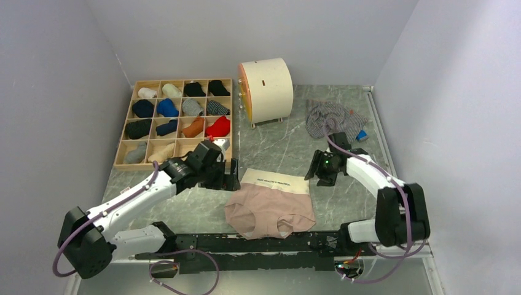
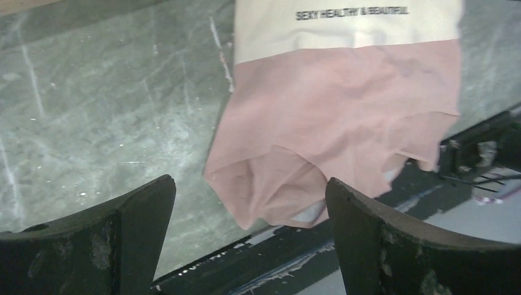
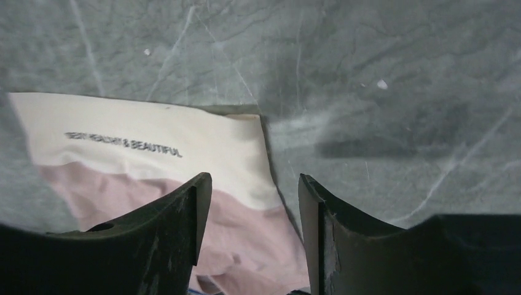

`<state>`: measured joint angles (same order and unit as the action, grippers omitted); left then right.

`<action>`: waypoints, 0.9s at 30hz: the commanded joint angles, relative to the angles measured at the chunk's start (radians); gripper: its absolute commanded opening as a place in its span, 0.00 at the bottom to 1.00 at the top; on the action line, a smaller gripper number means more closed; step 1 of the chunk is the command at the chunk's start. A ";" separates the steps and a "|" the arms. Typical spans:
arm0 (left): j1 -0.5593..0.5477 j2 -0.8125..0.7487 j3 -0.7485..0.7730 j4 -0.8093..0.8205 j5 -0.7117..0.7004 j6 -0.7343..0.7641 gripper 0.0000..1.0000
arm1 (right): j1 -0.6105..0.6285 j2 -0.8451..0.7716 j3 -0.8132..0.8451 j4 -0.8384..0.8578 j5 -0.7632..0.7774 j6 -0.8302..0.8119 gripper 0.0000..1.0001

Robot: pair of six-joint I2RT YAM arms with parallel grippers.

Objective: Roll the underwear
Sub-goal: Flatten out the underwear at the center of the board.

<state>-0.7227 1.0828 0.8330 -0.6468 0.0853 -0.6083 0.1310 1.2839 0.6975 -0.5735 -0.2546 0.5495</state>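
Observation:
The pale pink underwear [image 1: 270, 209] lies flat near the table's front edge, its cream waistband [image 1: 274, 181] with printed text on the far side. The lower hem hangs slightly over the edge [image 2: 276, 203]. My left gripper [image 1: 232, 182] stands open just left of the waistband, and the wrist view shows nothing between its jaws [image 2: 249, 184]. My right gripper [image 1: 316, 174] is open off the waistband's right corner [image 3: 246, 153], empty too [image 3: 255, 179]. The grey striped underwear [image 1: 332, 118] lies crumpled at the back right, away from both grippers.
A wooden grid box [image 1: 175, 120] with several rolled garments stands at the back left. A cream cylinder [image 1: 265, 90] sits behind the middle. A small blue block [image 1: 362, 135] lies by the grey garment. A black rail [image 1: 246, 243] runs along the near edge.

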 commanded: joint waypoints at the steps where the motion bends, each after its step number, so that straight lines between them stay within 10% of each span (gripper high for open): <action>1: -0.002 0.018 0.036 0.028 -0.084 0.043 0.97 | 0.090 0.087 0.079 0.046 0.166 -0.045 0.57; 11: -0.001 -0.043 -0.039 0.065 -0.116 0.014 0.96 | 0.239 0.241 0.123 0.053 0.330 -0.042 0.51; 15: 0.000 -0.062 -0.048 0.056 -0.121 0.015 0.96 | 0.291 0.294 0.138 0.052 0.410 -0.031 0.41; 20: -0.001 -0.070 -0.060 0.070 -0.132 0.021 0.96 | 0.302 0.275 0.142 0.045 0.493 -0.032 0.00; 27: -0.001 -0.006 -0.051 0.189 -0.088 0.088 0.96 | 0.292 0.062 0.257 -0.065 0.590 -0.047 0.00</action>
<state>-0.7231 1.0393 0.7635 -0.5591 -0.0227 -0.5755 0.4332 1.4963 0.8467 -0.5690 0.2134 0.5156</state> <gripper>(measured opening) 0.963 0.009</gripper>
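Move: The underwear's right waistband corner lies just ahead of the half-open right hand, about 2 cm forward, 2 cm to its left and 4 cm below. The black lettering is some 13 cm to that hand's left and about level with it; the underwear's middle is about 15 cm left and 9 cm back. The striped cloth lies about 21 cm ahead and 6 cm right. From the left hand, the same corner is roughly 25 cm right, 4 cm farther out and 12 cm below. The underwear's right waistband corner is what the right hand sinks onto, going down about 3.5 cm while edging forward and left over it and rolling some 25 degrees, its left side dipping. Down there the fingers shut and pinch the corner, then the hand starts up by nearly 2 cm, drawing slightly right and forward with it. ##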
